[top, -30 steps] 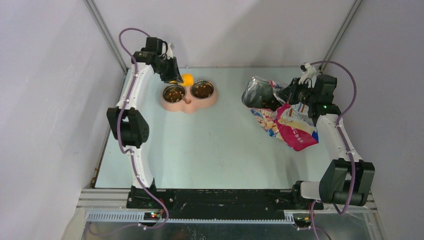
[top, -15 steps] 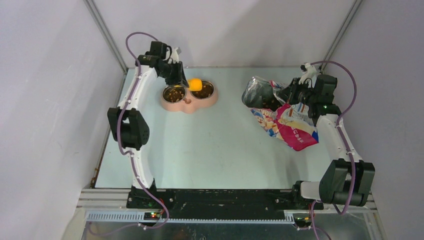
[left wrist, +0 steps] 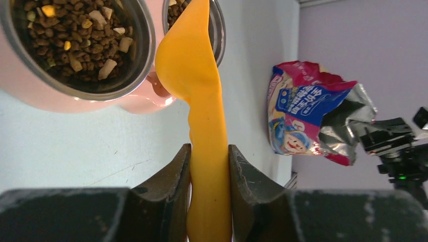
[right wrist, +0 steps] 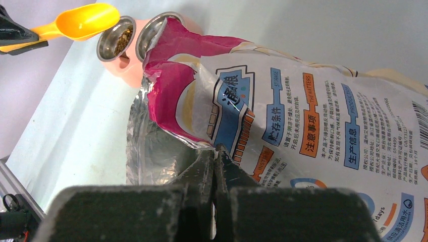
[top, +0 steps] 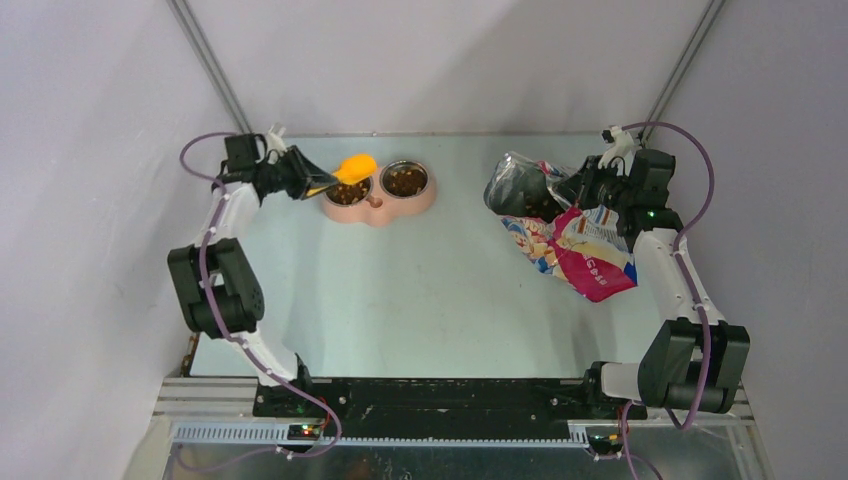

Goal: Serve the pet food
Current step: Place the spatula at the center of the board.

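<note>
Pet food kibble (left wrist: 75,35) fills both steel bowls of the pink feeder (top: 381,211). My left gripper (left wrist: 209,156) is shut on the handle of the yellow scoop (left wrist: 194,65). In the top view that left gripper (top: 314,185) sits left of the feeder, and the scoop (top: 357,165) hangs over the left bowl's far rim. The scoop's inside looks empty. My right gripper (right wrist: 216,156) is shut on the torn top edge of the cat food bag (right wrist: 303,116). The bag (top: 570,245) lies at the right, held open by the right gripper (top: 580,190).
The enclosure's grey walls stand close behind and beside both arms. The left arm's elbow (top: 213,290) juts out past the table's left edge. Bare table (top: 430,290) lies between the feeder, the bag and the arm bases.
The left arm has swung back to the left, carrying the scoop from over the right bowl to the left bowl's far rim. The right arm and the bag have not moved.
</note>
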Tool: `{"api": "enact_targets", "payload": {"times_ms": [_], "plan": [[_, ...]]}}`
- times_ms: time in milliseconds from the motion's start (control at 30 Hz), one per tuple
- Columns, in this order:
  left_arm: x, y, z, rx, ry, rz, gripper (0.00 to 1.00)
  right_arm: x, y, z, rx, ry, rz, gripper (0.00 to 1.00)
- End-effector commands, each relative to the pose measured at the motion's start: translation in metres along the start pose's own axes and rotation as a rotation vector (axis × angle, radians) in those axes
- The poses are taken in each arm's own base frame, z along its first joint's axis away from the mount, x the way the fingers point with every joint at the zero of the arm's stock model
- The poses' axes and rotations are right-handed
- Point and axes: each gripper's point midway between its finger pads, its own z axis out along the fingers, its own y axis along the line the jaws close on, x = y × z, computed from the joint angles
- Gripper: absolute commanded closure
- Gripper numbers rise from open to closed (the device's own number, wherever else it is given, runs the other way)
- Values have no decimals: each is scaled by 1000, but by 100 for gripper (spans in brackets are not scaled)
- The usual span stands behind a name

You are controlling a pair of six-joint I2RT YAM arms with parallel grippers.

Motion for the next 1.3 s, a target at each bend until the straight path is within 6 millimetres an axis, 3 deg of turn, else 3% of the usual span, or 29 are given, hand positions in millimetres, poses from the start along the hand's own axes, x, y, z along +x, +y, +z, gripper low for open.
{"api": "enact_targets", "payload": {"times_ms": [0,233,600,1267], "plan": [[-30,-30,-34,197,-166,49,100,-11,-7,-6,41,-30,-25,100],[-40,10,-67,174,-311,-38,100,-9,-7,-5,34,-24,-17,100],[-48,49,-100,140,-432,-103,100,-8,-6,-5,26,-21,-13,100],[-39,95,-87,51,-435,-209,100,-11,-3,-8,24,-31,-16,100]]}}
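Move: The left hand still holds the yellow spatula by its handle, its scoop end reaching over the bowl stand; the board's centre, where it is due, lies about 31 cm to this hand's right, 7 cm back and 17 cm below. The left bowl is some 9 cm ahead and 5 cm right, the right bowl 12 cm ahead and 20 cm right, both about 14 cm below. From the right hand the board's centre is roughly 32 cm left, 3 cm back and 21 cm below. The left hand sweeps the spatula about 12 cm to the left and slightly back at nearly level height, away from the bowl stand and the board's centre, quick at first and then easing almost to a stop out by the left side of the board. On the way the wrist swivels some 25 degrees counter-clockwise and tips up a little, so that the spatula swings round to point more forward, while the fingers keep their pinch on its handle. ##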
